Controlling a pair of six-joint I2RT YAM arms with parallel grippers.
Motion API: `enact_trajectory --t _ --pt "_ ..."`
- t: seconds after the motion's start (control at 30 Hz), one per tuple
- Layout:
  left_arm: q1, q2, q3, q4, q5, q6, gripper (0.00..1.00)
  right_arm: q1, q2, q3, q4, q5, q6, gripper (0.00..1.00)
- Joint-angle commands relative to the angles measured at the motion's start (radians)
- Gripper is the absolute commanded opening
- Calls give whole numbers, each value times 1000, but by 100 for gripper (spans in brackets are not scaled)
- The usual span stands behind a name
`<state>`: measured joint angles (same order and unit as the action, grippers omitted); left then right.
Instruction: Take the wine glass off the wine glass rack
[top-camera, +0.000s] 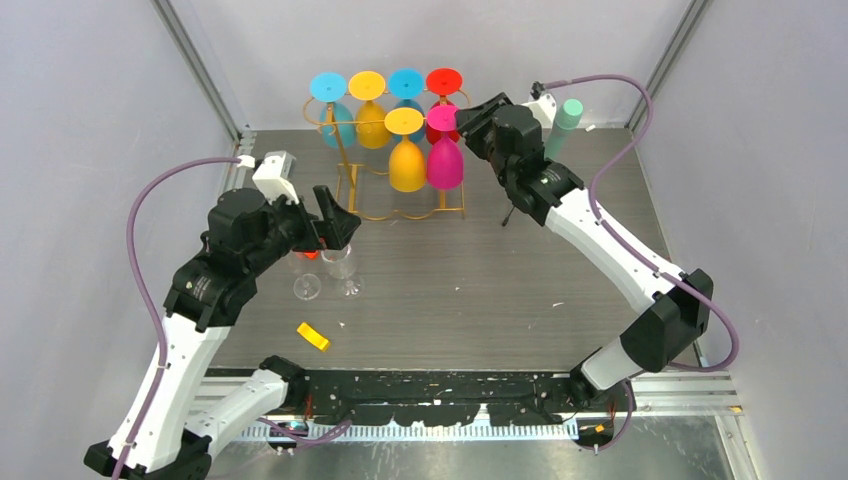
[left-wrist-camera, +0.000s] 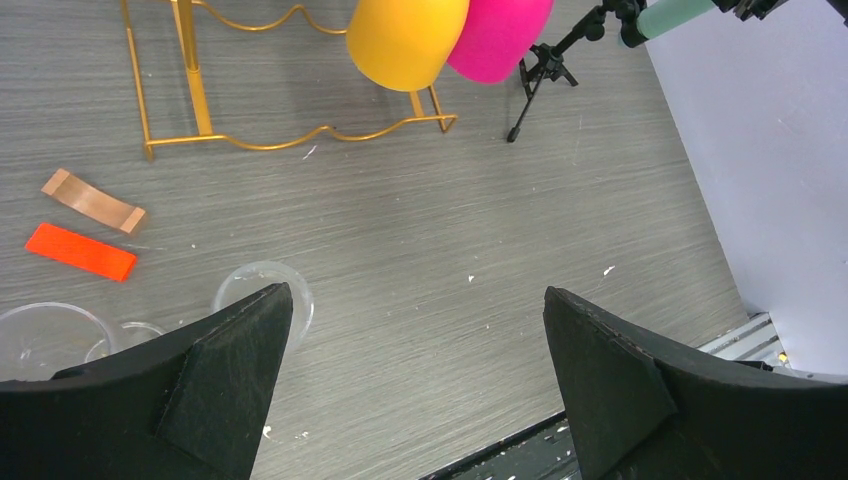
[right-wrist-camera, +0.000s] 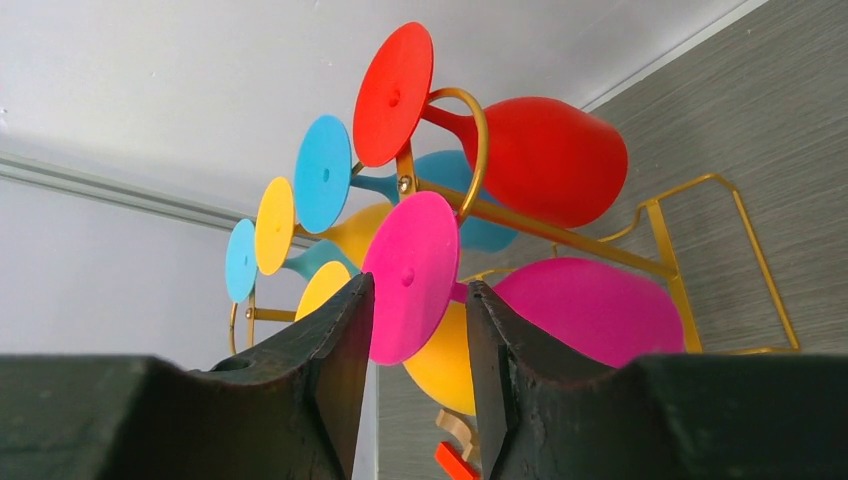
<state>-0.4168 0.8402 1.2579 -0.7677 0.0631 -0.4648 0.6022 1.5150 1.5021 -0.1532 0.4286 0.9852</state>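
The gold wine glass rack stands at the back of the table with several coloured glasses hanging upside down from it. A pink wine glass hangs at its front right, beside a yellow one. My right gripper is at the pink glass's foot. In the right wrist view the pink foot disc fills the gap between my right gripper's fingertips, and the glass still hangs on the rail. My left gripper hovers wide open over clear glasses, holding nothing.
Two clear glasses stand under the left arm. A yellow block lies near the front. A red piece and a copper strip lie by the rack's base. A black tripod with a green cylinder stands behind the right arm.
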Motion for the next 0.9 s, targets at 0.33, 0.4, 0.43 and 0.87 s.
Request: enact_trajectory --t 0.33,0.4,0.43,0.87 --pt "4 -10 5 15 -12 -4 100 -18 57 78 -11 -16 15 37" --pt "4 -12 5 14 -14 -4 100 -19 63 79 -3 -19 12 33" --pt "4 -13 5 12 -15 -5 100 -18 66 83 0 -21 10 30" --pt "4 -22 6 -2 -26 0 100 -18 93 78 69 -18 16 22"
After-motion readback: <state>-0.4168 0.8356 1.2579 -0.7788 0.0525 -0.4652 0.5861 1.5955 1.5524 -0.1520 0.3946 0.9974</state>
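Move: The foot of the front pink wine glass lies just off the right gripper's half-open fingers, about 3 cm ahead, 2 cm to the left and 1 cm lower. The foot of the front yellow glass is level with it, some 8 cm farther left, and the back red glass's foot is roughly 9 cm beyond it and 1 cm farther left. From the left gripper the pink foot lies about 22 cm ahead, 21 cm to the right and 1 cm higher. Ease the right gripper about 2 cm forward onto the foot of the pink glass, sinking some 1.5 cm and drifting 1 cm left, with the wrist held steady. As it settles, close the fingers from nearly half open to about a fifth and pinch the foot near the stem, one finger above the disc and one below. ##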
